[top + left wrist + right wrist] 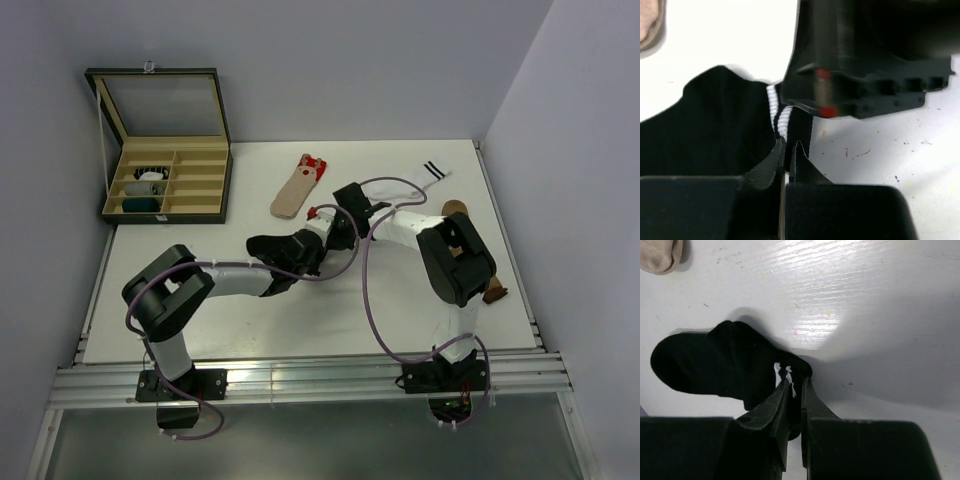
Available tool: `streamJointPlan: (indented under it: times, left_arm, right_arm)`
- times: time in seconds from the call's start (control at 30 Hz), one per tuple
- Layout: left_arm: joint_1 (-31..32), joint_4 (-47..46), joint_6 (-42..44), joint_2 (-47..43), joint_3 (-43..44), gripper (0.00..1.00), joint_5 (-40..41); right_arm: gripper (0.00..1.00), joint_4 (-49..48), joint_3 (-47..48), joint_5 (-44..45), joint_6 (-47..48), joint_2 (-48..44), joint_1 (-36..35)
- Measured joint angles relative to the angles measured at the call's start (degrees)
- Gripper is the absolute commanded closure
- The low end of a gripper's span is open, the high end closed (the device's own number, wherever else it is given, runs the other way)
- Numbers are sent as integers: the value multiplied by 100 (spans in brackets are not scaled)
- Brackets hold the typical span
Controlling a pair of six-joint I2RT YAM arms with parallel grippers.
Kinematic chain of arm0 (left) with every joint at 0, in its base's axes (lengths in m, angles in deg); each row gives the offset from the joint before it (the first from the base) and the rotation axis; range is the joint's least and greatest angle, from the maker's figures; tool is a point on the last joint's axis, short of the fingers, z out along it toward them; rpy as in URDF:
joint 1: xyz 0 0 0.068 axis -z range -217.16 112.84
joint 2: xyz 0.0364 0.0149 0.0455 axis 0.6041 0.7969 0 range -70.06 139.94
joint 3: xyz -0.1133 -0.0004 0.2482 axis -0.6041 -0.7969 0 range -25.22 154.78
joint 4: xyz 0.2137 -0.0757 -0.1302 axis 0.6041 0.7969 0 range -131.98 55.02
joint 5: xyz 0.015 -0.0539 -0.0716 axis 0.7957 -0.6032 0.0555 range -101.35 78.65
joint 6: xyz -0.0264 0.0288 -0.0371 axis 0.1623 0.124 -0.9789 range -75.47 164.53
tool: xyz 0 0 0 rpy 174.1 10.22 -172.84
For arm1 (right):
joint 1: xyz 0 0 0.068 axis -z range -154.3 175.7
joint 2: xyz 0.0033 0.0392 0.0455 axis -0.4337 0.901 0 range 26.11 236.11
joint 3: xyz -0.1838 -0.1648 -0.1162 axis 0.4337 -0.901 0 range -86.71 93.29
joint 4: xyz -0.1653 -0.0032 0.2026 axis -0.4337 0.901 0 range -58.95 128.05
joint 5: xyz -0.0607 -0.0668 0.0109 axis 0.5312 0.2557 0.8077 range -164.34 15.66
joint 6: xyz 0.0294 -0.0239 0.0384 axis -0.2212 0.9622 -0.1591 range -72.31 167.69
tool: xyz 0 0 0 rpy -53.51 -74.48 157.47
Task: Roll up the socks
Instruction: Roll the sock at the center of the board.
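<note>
A black sock (710,365) with white cuff stripes (779,112) lies mid-table, and both grippers hold its cuff. My left gripper (790,150) is shut on a fold of black fabric just below the stripes. My right gripper (796,385) is shut on the striped cuff edge, and the sock's foot trails away to the left. From above, the left gripper (310,243) and right gripper (322,225) meet tip to tip and hide most of the sock. A beige sock (298,188) with a red patterned cuff lies flat just beyond them.
An open compartment box (226,190) stands at the back left with rolled socks (150,180) in it. A white sock (432,172) with black stripes lies at the back right. Brown fabric (456,208) shows behind the right arm, and more (494,293) near the right edge.
</note>
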Motion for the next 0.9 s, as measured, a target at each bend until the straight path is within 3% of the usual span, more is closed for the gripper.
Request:
streamJointPlan:
  times: [0.37,0.47,0.9]
  left_arm:
    - [-1307,195,-1475,-46,26,99,-1725]
    - [-1622,162,-1895,-22,-17,99,-2264]
    - [-2522,-1029,-3821,479,-525,99,-4299]
  right_arm:
    - [41,-1246,-1154,-22,-286,-1078,68]
    - [37,-1572,-1279,-13,-326,-1276,68]
    - [37,-2135,-1320,-92,-431,-960,61]
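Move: Both hands already pinch the black sock near its striped cuff. The sock's middle lies about 8 cm to the left hand's left, 1 cm ahead and 2 cm below; from the right hand it is some 10 cm left, 1 cm back and 1 cm below. The beige sock lies about 15 cm ahead and 9 cm left of the right hand, the white sock about 16 cm ahead and 20 cm right of it. The left fingers keep their pinch on the cuff, drawing the black sock left and forward about 5 cm while the wrist rolls over some 55 degrees, left side dipping, and the fingers swing to point more to the right. The right fingers open wide, let go of the cuff and lift about 6 cm with a slight tilt, then sink a little, staying open above the cuff end. ##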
